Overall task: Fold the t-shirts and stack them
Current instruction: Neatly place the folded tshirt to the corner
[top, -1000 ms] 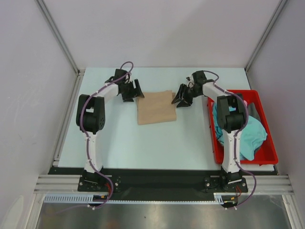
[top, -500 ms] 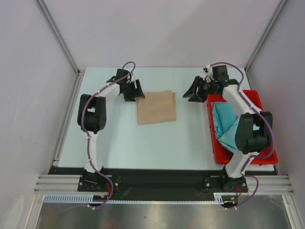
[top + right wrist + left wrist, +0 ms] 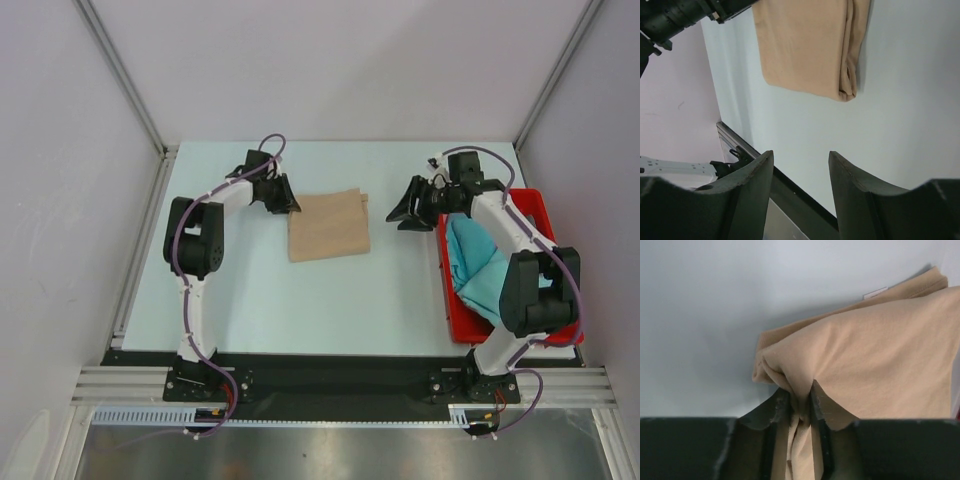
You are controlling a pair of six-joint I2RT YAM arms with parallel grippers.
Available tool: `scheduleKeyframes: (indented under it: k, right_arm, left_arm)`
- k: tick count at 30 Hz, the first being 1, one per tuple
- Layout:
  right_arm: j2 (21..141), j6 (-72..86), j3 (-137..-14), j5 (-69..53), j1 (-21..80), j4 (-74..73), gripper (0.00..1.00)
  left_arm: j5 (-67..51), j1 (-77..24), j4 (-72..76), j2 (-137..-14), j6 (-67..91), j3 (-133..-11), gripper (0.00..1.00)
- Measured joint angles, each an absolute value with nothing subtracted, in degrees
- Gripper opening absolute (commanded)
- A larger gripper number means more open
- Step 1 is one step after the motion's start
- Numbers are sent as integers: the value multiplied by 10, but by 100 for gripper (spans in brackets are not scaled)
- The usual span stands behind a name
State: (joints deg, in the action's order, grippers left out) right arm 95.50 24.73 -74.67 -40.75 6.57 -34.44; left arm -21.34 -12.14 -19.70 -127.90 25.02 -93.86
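A folded tan t-shirt lies mid-table. My left gripper is at its far left corner, and in the left wrist view that gripper is shut on a pinched fold of the tan t-shirt. My right gripper hangs open over the table between the shirt and a red bin; nothing sits between its fingers. The right wrist view shows the tan t-shirt lying apart from it. A teal t-shirt is heaped in the bin.
The red bin stands along the table's right side, close to the right arm. Metal frame posts rise at the back corners. A black rail runs along the near edge by the arm bases.
My left gripper has closed on the tan t-shirt's corner. My right arm swung away from the shirt's right edge toward the bin, and its gripper rose higher over the table.
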Motion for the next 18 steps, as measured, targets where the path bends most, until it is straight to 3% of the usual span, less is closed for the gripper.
scheduleKeyframes:
  k: [3,9,18]
  right_arm:
    - [940,248,-739,-411,66,-344,54]
    - [918,250,-714,-421,66,-345,54]
    - [879,249,-685,-414,105,-363,54]
  left_arm:
    - [-214,-123,-195,-1279,256,-934,0]
    - [-183,-126,-202,-1272,253,-932,0]
    - [-26,-126,-283,-1240,156,-943,0]
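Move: The folded t-shirt's middle lies about 10 cm to the left hand's right, 5 cm back and 2 cm lower, its far left corner already between the half-closed fingers. The table's far left corner is some 34 cm left and 20 cm ahead. From the right hand, the t-shirt's middle is roughly 17 cm left, 6 cm ahead and 14 cm below; the red basket sits about 36 cm right and 6 cm back, 12 cm lower. Left fingers pinch the t-shirt's far left corner, dragging it about 6 cm left, while the right hand backs 5 cm. ##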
